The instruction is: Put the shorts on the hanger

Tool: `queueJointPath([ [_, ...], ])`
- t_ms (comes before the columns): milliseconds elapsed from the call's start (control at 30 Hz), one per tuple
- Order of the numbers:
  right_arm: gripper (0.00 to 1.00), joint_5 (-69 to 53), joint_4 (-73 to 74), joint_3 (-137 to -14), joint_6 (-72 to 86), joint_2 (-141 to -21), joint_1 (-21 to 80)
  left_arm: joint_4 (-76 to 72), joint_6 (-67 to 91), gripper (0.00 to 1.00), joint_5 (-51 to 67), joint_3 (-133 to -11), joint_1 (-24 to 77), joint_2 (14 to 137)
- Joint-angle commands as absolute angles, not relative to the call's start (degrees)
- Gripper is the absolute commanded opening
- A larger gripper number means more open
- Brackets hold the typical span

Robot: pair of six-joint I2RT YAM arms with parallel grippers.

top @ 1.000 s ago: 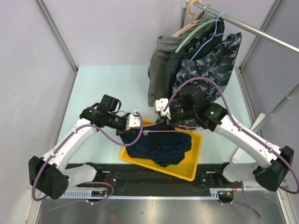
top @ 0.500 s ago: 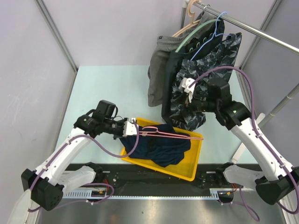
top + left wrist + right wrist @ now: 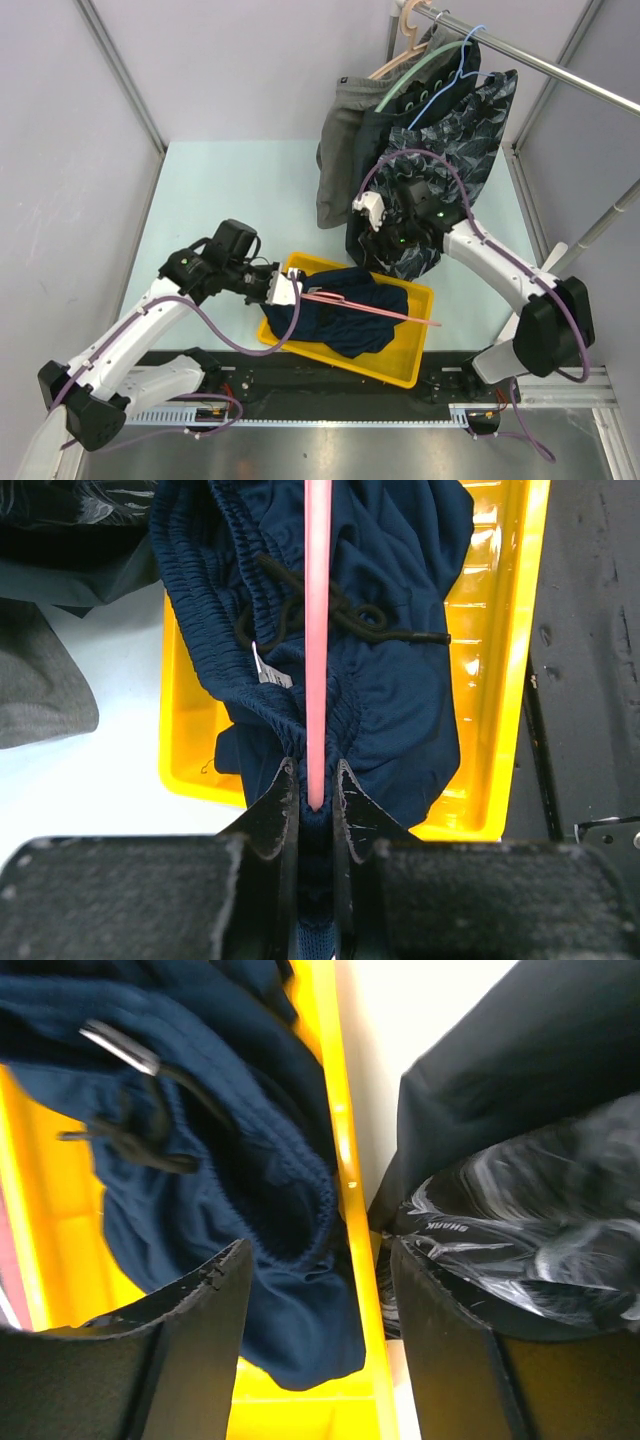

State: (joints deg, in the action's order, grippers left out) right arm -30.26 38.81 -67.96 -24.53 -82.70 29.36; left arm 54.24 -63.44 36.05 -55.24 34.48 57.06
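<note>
The navy shorts (image 3: 350,312) lie bunched in a yellow tray (image 3: 405,372). The thin pink hanger (image 3: 385,309) lies slanted across them. My left gripper (image 3: 287,291) is at the tray's left end, shut on the hanger's bar with navy waistband fabric also between its fingers. The left wrist view shows the gripper (image 3: 316,772), the bar (image 3: 317,620), the shorts (image 3: 400,690), their white label (image 3: 272,670) and black drawstring. My right gripper (image 3: 372,214) is open and empty above the tray's far rim. In its wrist view the gripper (image 3: 320,1255) hangs over the shorts (image 3: 210,1200) and rim (image 3: 352,1185).
A rail (image 3: 530,58) at the back right carries grey shorts (image 3: 340,150) and black-grey patterned shorts (image 3: 455,140) on a mint-green hanger (image 3: 425,72) and a blue wire hanger (image 3: 452,75). The patterned shorts (image 3: 540,1230) hang right beside my right gripper. Metal frame posts stand at both sides.
My right gripper left the hanger, swung up to the right, then came back down to the tray's far rim. The hanger's right end dropped onto the shorts. My left gripper kept its hold.
</note>
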Motion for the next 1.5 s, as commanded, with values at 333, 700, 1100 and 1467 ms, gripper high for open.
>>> queueJointPath([
  [333, 0.59, -16.52, 29.09, -61.70, -23.47, -89.12, 34.81, 55.46, -61.17, 0.00, 36.47, -57.57, 35.07, 53.70],
  [700, 0.00, -17.75, 34.52, -58.62, -23.03, -78.94, 31.65, 55.54, -60.11, 0.00, 39.46, -55.54, 25.50, 51.76],
  [1100, 0.00, -19.15, 42.35, -57.57, -24.96, -63.29, 17.69, 61.25, -67.23, 0.00, 44.28, -60.11, 11.35, 55.10],
  [1467, 0.00, -26.36, 46.58, -56.78, -30.32, -58.46, 1.06, 64.43, -74.08, 0.00, 40.18, -61.70, 5.54, 58.62],
])
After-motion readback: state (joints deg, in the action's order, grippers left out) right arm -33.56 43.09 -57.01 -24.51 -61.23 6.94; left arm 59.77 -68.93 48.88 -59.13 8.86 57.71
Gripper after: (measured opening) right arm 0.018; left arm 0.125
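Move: The right end of the navy shorts' waistband lies almost straight under the open right hand, about 8 cm below and 1 cm to its right; from the left hand, which still holds its left end and the pink hanger, it is some 18 cm right, 7 cm ahead and 8 cm lower. From the right hand, the hanger's middle is about 9 cm back, 3 cm left and 3 cm lower, the yellow box's middle about 11 cm back, 4 cm left and 13 cm below, and the camo shorts' hem roughly 5 cm right and 2 cm ahead. The right hand sinks about 8 cm almost straight down over the box rim, tipping slightly, shuts its fingers on the right end of the navy waistband, lifts it some 11 cm, and draws it about 11 cm to the right while turning some 15 degrees clockwise. Keeping its pinch on the hanger and the waistband's other end, the left hand waits nearly still, then as the right one lifts and pulls goes forward and left about 5 cm each and up a little, turning about 15 degrees counter-clockwise. ##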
